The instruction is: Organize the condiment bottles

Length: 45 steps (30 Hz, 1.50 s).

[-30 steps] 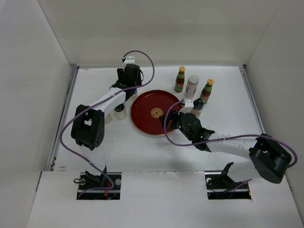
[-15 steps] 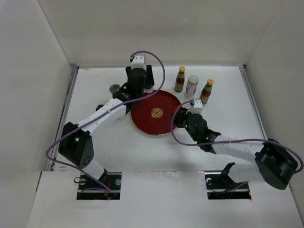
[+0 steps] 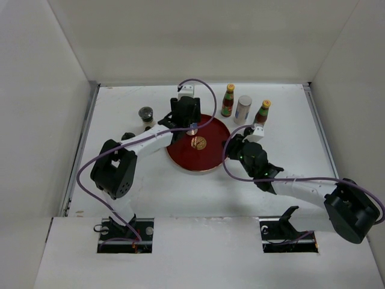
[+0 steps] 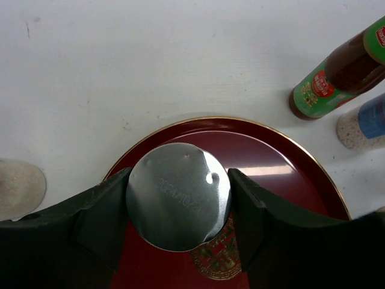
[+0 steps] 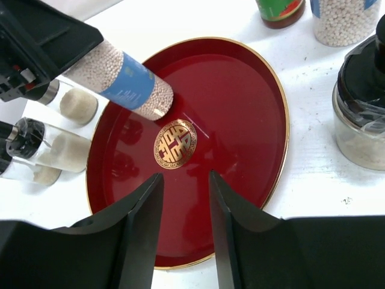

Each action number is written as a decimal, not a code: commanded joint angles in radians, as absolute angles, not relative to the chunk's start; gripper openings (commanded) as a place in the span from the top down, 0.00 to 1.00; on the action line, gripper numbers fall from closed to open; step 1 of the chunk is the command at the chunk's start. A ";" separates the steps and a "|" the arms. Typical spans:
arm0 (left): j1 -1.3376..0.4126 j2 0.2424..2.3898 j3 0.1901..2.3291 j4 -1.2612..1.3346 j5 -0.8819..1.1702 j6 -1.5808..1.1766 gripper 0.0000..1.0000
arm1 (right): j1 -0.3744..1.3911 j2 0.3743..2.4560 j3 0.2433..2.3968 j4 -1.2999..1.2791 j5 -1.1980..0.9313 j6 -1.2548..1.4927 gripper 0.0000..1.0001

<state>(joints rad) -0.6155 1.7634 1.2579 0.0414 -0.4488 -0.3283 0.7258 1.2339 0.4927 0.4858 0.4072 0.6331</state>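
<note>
My left gripper (image 4: 178,179) is shut on a pale shaker (image 4: 178,201) with a silver top and a blue label. It holds the shaker tilted over the back half of the round red tray (image 3: 207,158), base at the tray's surface (image 5: 155,107). My right gripper (image 5: 185,180) hovers over the tray's near right rim, jaws narrowly open with nothing between them. A dark-lidded jar (image 5: 361,114) stands just right of it, off the tray. Behind the tray stand two green-labelled sauce bottles (image 3: 227,100) (image 3: 262,112) and a second shaker (image 3: 243,109).
Left of the tray stand several glass jars, one (image 3: 146,114) in the top view and others (image 5: 72,103) (image 5: 42,147) in the right wrist view. The left arm (image 3: 141,141) lies across the table to the tray. White walls enclose the table.
My left arm has swung right from the back left, carrying the shaker over the tray. My right gripper has drawn back toward the tray's right rim and its jaws stand narrower.
</note>
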 commanded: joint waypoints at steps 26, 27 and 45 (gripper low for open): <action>-0.418 1.413 1.051 0.034 -0.612 -0.405 0.14 | 0.735 1.269 0.518 0.561 0.365 0.624 0.31; -0.404 1.405 1.039 0.023 -0.615 -0.413 0.14 | 0.736 1.272 0.518 0.563 0.362 0.623 0.28; -0.252 1.646 1.149 0.018 -0.486 -0.380 0.18 | 0.754 1.301 0.542 0.555 0.324 0.609 0.13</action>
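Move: The left hand holds the pearl jar by its top, with the tray's centre roughly 5 cm back, 3 cm to the right and 9 cm below. The dark-capped bottle stands about 19 cm to this hand's left and 3 cm farther out; a second glass bottle is some 9 cm behind it and 2 cm to its right. The near sauce bottle is about 16 cm right of the left hand and 9 cm farther out. From the right hand, the tray's centre is about 7 cm ahead and 13 cm left. The left fingers open and let go of the pearl jar on the tray after easing about 1 cm forward and down. The hand then rises clear by about 10 cm, swings some 19 cm left while turning about 25 degrees counter-clockwise, and sinks with open fingers around the dark-capped bottle's top, no grip yet. The right hand opens wide, drifting about 2 cm left and down over the tray. ##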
